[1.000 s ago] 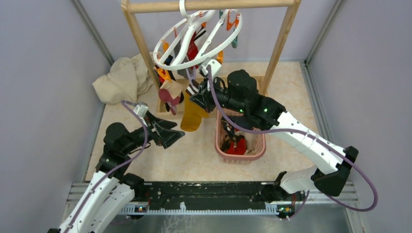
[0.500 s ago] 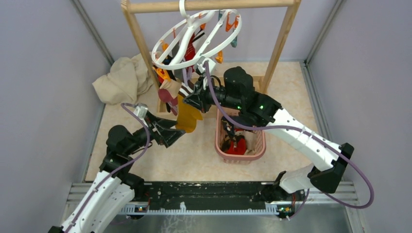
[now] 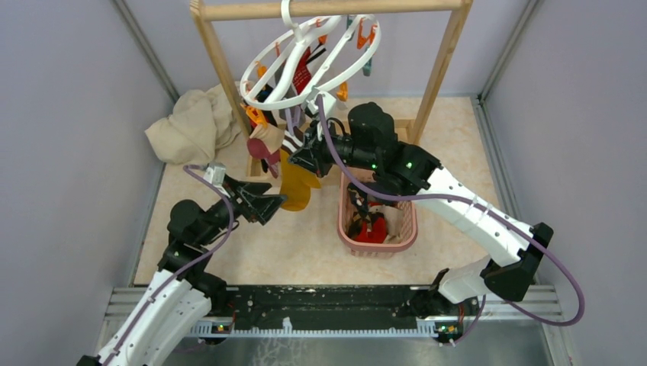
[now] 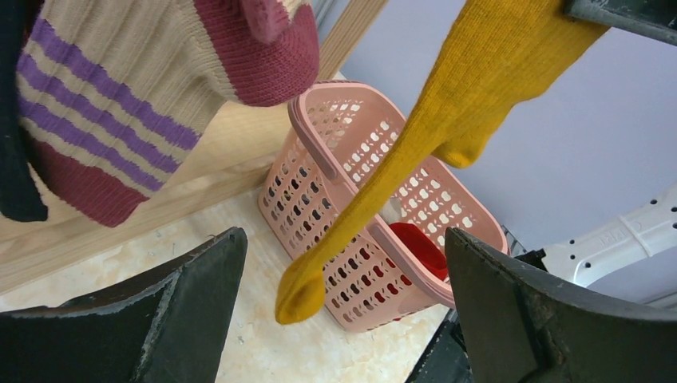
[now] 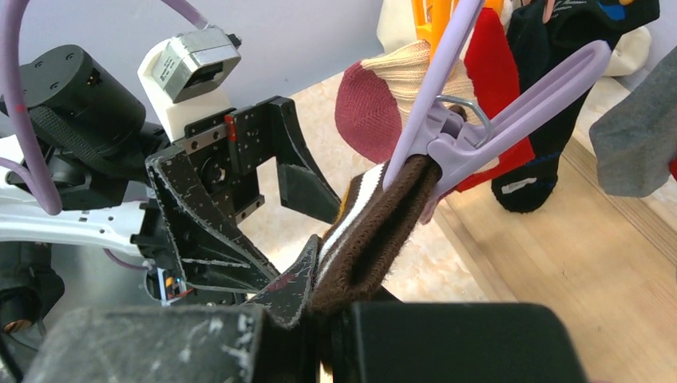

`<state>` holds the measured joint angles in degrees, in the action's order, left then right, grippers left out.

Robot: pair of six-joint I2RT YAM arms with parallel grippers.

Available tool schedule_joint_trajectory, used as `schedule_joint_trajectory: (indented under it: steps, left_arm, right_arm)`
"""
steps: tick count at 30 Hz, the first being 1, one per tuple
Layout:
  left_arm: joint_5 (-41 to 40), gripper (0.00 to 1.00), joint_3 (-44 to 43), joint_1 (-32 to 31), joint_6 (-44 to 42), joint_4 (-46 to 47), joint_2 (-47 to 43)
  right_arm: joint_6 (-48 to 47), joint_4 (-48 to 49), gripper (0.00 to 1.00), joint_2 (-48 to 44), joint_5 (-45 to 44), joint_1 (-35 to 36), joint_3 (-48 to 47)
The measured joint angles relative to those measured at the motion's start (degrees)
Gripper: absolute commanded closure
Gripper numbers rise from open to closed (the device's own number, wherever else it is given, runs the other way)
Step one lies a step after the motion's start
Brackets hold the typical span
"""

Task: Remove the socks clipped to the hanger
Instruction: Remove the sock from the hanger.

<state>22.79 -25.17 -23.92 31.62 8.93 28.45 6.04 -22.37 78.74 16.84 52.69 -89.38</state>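
Observation:
The white ring hanger [image 3: 305,65] hangs tilted from the wooden bar, with several socks clipped under it. My right gripper [image 3: 301,156] [image 5: 339,279] is shut on the brown, white-striped cuff [image 5: 375,239] of the mustard yellow sock [image 3: 294,183] [image 4: 415,136]. A purple clip [image 5: 471,136] still bites that cuff. The sock's toe dangles between the open fingers of my left gripper [image 3: 265,204] [image 4: 345,239] without touching them. A beige, purple and maroon striped sock [image 3: 263,145] [image 4: 144,80] hangs just left of it. Red [image 5: 491,96] and black socks [image 5: 551,104] hang behind.
A pink lattice basket [image 3: 379,245] [image 4: 319,136] holding a red sock [image 4: 419,243] stands below my right arm. The wooden rack frame [image 3: 446,61] spans the back, its base board [image 5: 575,263] under the hanger. A beige cloth [image 3: 191,126] lies at the back left.
My right gripper has shifted a little left and back with the cuff, swinging the hanger and the yellow sock. My left gripper has edged forward under the sock, still open.

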Motion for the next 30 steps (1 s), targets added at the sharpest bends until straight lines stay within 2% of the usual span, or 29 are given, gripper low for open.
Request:
schedule_joint_trajectory:
  steps: [7,12,20,23,30]
  left_arm:
    - [0.17,0.01,1.64,-1.01,0.04,4.22,2.71]
    - [-1.01,0.01,1.57,-1.97,-0.22,3.91,3.5]
    - [-8.02,0.01,-10.71,-3.65,-2.6,-8.61,9.6]
    - [-11.3,0.01,-13.53,-5.81,-3.1,-10.64,12.35]
    - [-18.86,0.01,-13.07,-14.47,-5.44,-11.58,19.71]
  right_arm:
    - [0.07,0.04,1.0,0.0,0.42,-0.13,0.0]
    - [0.15,-0.02,1.0,-0.02,-1.55,-0.26,0.07]
    - [1.7,3.34,1.0,-2.8,-10.32,-0.35,7.41]
    - [3.17,4.96,1.0,-3.02,-13.4,-0.37,9.55]
    - [4.74,7.02,1.0,-3.28,-14.91,-0.37,11.15]
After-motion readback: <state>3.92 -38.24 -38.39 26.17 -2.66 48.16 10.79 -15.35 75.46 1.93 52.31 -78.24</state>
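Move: The mustard sock's middle lies about 5 cm right, 3 cm ahead and 3 cm above the left gripper; the purple clip is roughly 7 cm ahead, 3 cm right and 15 cm up, the cream sock 8 cm ahead, level sideways and 7 cm up. The right gripper already grips the mustard sock's brown cuff; the clip sits some 4 cm ahead, 2 cm left and 6 cm above it. Keep the right gripper shut on the brown cuff and, after a brief hold, draw it down and forward, about 4 cm each way, and slightly right, turning some 15 degrees clockwise. Bring the open left gripper along towards the mustard sock: edge down a little, go forward while rising, then sweep right and down, dipping its fingertips. ##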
